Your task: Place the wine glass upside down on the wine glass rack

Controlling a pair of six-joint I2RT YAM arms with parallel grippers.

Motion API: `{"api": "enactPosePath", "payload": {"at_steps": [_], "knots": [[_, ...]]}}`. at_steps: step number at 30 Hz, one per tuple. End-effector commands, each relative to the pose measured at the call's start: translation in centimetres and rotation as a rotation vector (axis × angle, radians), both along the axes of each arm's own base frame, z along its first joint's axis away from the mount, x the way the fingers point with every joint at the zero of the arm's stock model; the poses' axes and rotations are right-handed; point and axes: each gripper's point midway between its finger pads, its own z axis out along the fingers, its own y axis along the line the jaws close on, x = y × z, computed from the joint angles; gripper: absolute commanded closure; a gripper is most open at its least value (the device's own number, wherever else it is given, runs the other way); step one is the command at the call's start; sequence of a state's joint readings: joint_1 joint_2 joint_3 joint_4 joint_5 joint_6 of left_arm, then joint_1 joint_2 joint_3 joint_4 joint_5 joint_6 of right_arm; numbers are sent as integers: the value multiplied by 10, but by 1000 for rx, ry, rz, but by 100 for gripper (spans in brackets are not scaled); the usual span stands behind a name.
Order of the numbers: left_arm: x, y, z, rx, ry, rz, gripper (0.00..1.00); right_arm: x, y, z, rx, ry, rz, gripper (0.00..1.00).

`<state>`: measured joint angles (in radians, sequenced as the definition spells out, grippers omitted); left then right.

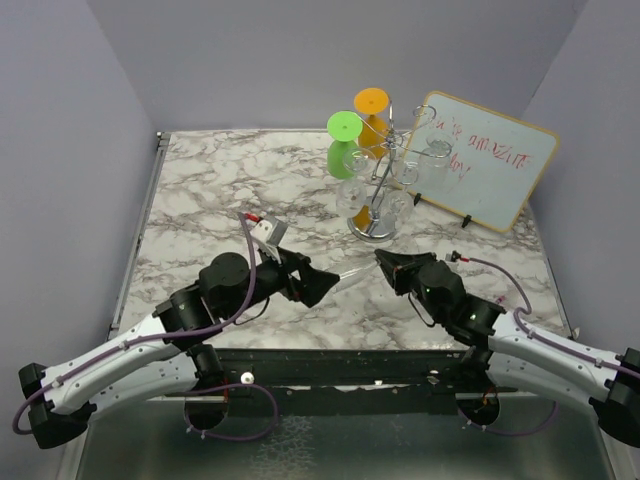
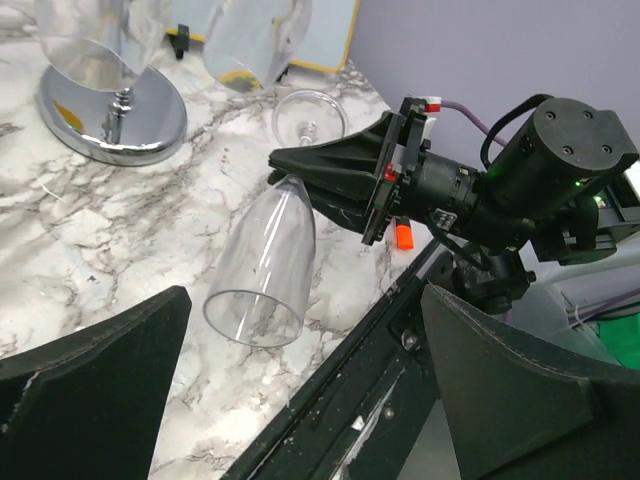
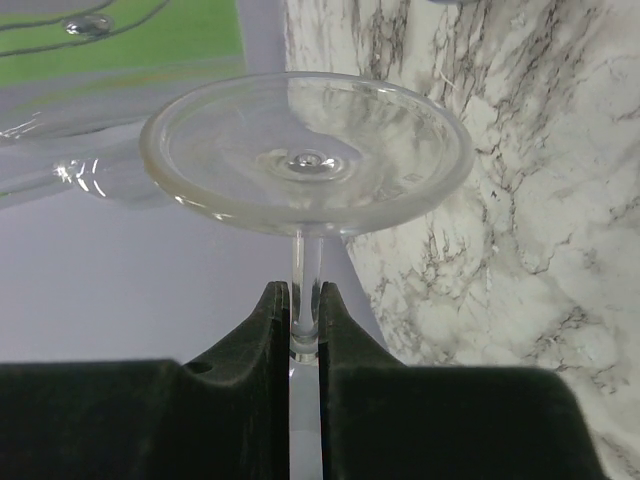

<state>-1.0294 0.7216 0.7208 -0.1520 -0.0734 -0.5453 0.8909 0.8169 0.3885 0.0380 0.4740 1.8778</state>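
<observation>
A clear wine glass (image 2: 268,258) hangs tilted well above the marble near the table's front edge, its open rim toward my left gripper. My right gripper (image 3: 305,300) is shut on the thin stem just below the round foot (image 3: 305,150). In the top view the glass (image 1: 354,273) spans the gap between both grippers. My left gripper (image 2: 305,300) stands wide open, with the fingers (image 2: 100,370) on either side short of the rim and nothing between them. The chrome wine glass rack (image 1: 380,180) stands behind, its domed base (image 2: 110,115) on the marble.
Clear glasses (image 1: 355,195) hang on the rack. A green glass (image 1: 343,140) and an orange glass (image 1: 371,110) hang on it too. A white board with red writing (image 1: 490,160) leans at the back right. The black front rail (image 2: 380,330) runs under my left gripper.
</observation>
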Motion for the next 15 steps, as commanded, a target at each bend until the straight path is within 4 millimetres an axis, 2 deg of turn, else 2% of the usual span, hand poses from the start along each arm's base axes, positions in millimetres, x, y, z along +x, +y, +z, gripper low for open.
{"api": "enactPosePath", "payload": {"at_steps": [1, 4, 6, 11, 15], "knots": [[-2, 16, 17, 13, -36, 22, 1, 2, -17, 6, -190, -172, -2, 99], [-4, 12, 50, 1, -66, -4, 1, -1, -21, 19, -234, -305, 24, 99], [-3, 3, 61, -2, -58, -22, 1, -3, -21, 26, -304, -375, 55, 99], [-1, -35, 58, -5, 1, -108, 1, -12, -20, 47, -432, -585, 123, 99], [3, -56, 52, -26, 29, -146, 1, -21, -27, 57, -437, -698, 118, 99]]}}
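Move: The right hand holds the clear wine glass by its stem. The rack's post is roughly 20 cm ahead and about level sideways; the free hook is some 28 cm ahead, 7 cm right and 15 cm above. The front-right hanging glass is about 12 cm ahead, 5 cm right; the front-left one about 14 cm ahead, 7 cm left. From the left hand, the held glass is about 3 cm ahead, 9 cm right and 9 cm lower; the post is about 28 cm ahead, 12 cm right. Keep the right gripper shut on the stem and tip its fingers up about 30 degrees while rolling its left side down, so the bowl swings downward; ease that hand up some 3 cm and slightly right and back. Lift the empty, wide-open left gripper about 7 cm above the glass, then carry it rightward. ##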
